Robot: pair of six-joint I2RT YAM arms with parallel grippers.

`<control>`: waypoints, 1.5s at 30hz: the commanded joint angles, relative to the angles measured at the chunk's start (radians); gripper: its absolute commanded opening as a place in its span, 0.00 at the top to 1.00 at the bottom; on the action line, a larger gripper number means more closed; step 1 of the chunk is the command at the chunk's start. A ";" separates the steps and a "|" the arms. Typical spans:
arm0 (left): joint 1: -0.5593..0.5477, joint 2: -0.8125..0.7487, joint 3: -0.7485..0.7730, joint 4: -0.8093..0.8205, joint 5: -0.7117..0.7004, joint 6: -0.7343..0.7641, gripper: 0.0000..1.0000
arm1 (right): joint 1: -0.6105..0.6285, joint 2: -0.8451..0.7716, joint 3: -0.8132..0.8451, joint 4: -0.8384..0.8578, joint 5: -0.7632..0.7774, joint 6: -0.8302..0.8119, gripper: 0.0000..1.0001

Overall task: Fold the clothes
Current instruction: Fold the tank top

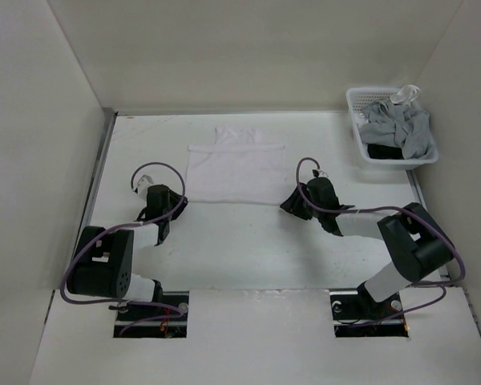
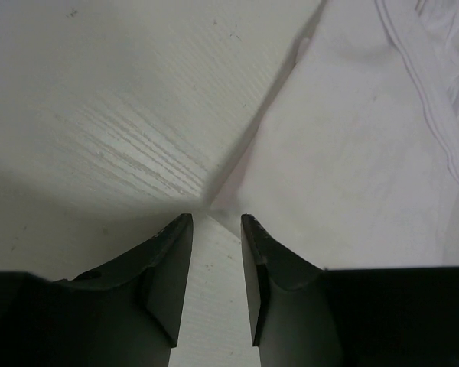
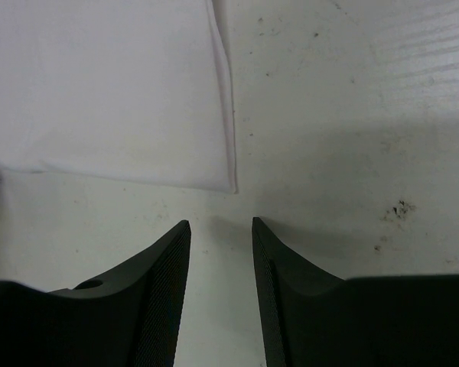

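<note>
The clothes [image 1: 235, 170] are one white garment lying flat on the table as a folded rectangle, with a narrower part at its far edge. My left gripper [image 1: 179, 201] sits low at the garment's near left corner. In the left wrist view that gripper [image 2: 216, 222] is open, bare table shows between its fingers, and the garment [image 2: 352, 153] has its corner right at the fingertips. My right gripper [image 1: 288, 203] is at the near right corner. In the right wrist view it [image 3: 220, 225] is open and empty, a little short of the garment [image 3: 107, 84].
A white slotted basket [image 1: 359, 103] stands at the back right, holding grey garments [image 1: 401, 128]. White walls close in the table on the left, back and right. Both arm bases sit at the near edge.
</note>
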 commanded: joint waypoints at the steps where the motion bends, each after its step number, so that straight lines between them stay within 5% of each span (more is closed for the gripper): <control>1: 0.000 0.030 0.022 0.032 0.018 -0.010 0.73 | -0.011 0.042 0.022 0.096 -0.013 0.036 0.57; 11: -0.014 0.075 0.063 0.043 0.020 -0.024 0.91 | -0.027 0.099 0.013 0.159 -0.003 0.082 0.68; 18: -0.011 0.030 0.054 0.046 0.018 -0.030 0.97 | -0.028 0.119 0.040 0.188 0.030 0.071 0.93; 25: -0.005 -0.265 0.016 -0.060 0.076 -0.030 1.00 | 0.005 -0.164 -0.028 0.081 0.067 0.010 0.99; 30: -0.021 -0.707 0.066 -0.440 0.110 0.014 1.00 | 0.194 -0.676 -0.084 -0.314 0.209 -0.019 0.99; 35: -0.078 -1.078 0.296 -0.869 0.070 0.068 1.00 | 0.552 -1.112 0.118 -0.830 0.548 0.049 0.99; 41: -0.101 -1.148 0.480 -1.025 0.058 0.074 1.00 | 0.961 -1.035 0.349 -1.033 0.907 0.106 0.99; 43: -0.091 -1.154 0.456 -1.026 0.053 0.076 1.00 | 1.008 -0.989 0.366 -1.028 0.938 0.102 0.98; 45: -0.083 -1.127 0.390 -1.005 0.049 0.076 1.00 | 0.928 -0.949 0.349 -0.992 0.911 0.076 0.98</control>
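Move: The near-left corner of the tank top lies just off the left hand's fingertips, about 1 cm ahead, 1 cm right and 1 cm below. The near-right corner is roughly 3 cm ahead of the right hand, 1 cm to its left and 1 cm below. The near edge runs about 26 cm between those two corners. The strap end lies some 22 cm ahead of and 13 cm right of the left hand. Both hands pinch the tank top's near corners: the left creeps about a centimetre onto its corner, the right some 2.5 cm forward, fingers shutting down near the table. Then, corners held, both sweep steeply up and back towards the bases, roughly 30 cm up and 17 to 20 cm back, fingertips tilting upward (left about 40 degrees, right about 30), easing down slightly at the end. ##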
